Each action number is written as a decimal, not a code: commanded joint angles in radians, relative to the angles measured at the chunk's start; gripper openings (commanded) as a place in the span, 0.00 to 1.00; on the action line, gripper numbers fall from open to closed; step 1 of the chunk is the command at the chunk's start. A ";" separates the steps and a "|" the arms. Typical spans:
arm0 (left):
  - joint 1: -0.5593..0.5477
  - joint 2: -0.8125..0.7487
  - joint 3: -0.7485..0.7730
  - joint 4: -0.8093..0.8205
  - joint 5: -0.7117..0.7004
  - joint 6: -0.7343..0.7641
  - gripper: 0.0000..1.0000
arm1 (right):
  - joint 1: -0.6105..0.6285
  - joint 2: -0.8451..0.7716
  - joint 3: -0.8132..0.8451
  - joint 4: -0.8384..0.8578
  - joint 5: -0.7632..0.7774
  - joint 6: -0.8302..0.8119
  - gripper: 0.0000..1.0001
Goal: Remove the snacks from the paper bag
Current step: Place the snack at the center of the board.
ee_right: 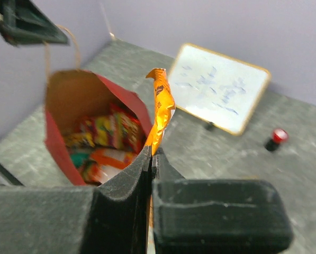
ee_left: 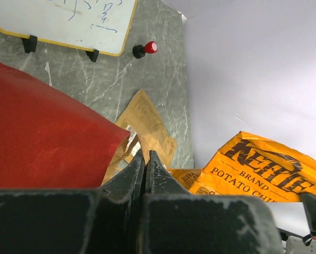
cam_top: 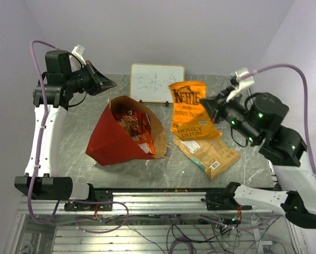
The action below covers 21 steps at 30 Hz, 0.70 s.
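The red paper bag [cam_top: 115, 140] lies left of centre, its brown mouth facing right, with several colourful snacks [cam_top: 134, 127] inside. My left gripper [cam_top: 107, 83] hovers above the bag's back corner, shut on its thin string handle, which rises to it in the right wrist view. In its own view the gripper [ee_left: 145, 154] has its jaws pressed together. My right gripper [cam_top: 213, 106] is shut on the edge of an orange Kettle chip bag [cam_top: 189, 108], held up just right of the paper bag. The orange edge [ee_right: 160, 111] sticks up from the gripper [ee_right: 153, 153].
A tan snack packet [cam_top: 208, 154] lies flat on the table under the orange bag. A small whiteboard [cam_top: 156, 82] stands at the back. A red-capped black bottle [ee_right: 276, 138] stands beside the whiteboard. Walls close in on the table's back and sides.
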 commanded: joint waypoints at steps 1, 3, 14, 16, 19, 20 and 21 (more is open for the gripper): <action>0.013 0.012 0.048 0.039 -0.012 0.003 0.07 | 0.004 -0.107 -0.102 -0.167 0.194 -0.093 0.00; 0.015 0.016 0.051 0.044 -0.010 -0.001 0.07 | 0.004 -0.145 -0.144 -0.197 0.279 -0.095 0.00; 0.014 0.020 0.043 0.036 0.001 0.001 0.07 | 0.004 -0.189 -0.280 -0.330 0.260 -0.113 0.00; 0.014 0.017 0.040 0.028 0.004 0.006 0.07 | 0.004 -0.191 -0.293 -0.364 0.237 -0.179 0.00; 0.014 0.011 0.038 0.012 0.003 0.018 0.07 | 0.004 -0.209 -0.304 -0.420 0.221 -0.254 0.00; 0.015 0.009 0.035 0.010 0.003 0.021 0.07 | 0.004 -0.225 -0.312 -0.427 0.206 -0.281 0.00; 0.016 0.006 0.030 0.009 0.003 0.022 0.07 | 0.004 -0.249 -0.320 -0.429 0.188 -0.310 0.00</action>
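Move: The right hand holds the orange snack high up. The brown snack it is being taken over lies flat on the table, roughly 45 cm below that hand, 11 cm to its right and 2 cm back. The paper bag's middle is some 24 cm left and 6 cm ahead of the hand, and the red-capped bottle about 28 cm ahead and 9 cm right. From the left hand, the brown snack is around 42 cm right and 14 cm back. The right hand keeps its pinch on the upper part of the orange snack and swings away from the paper bag, sinking about 15 cm in all and going some 10 cm right towards the brown snack, with most of the rightward travel at the start and steady lowering after it. As it comes down the wrist rolls its left side down by about 30 degrees and tips the fingers downward, and they stay shut on the snack. ##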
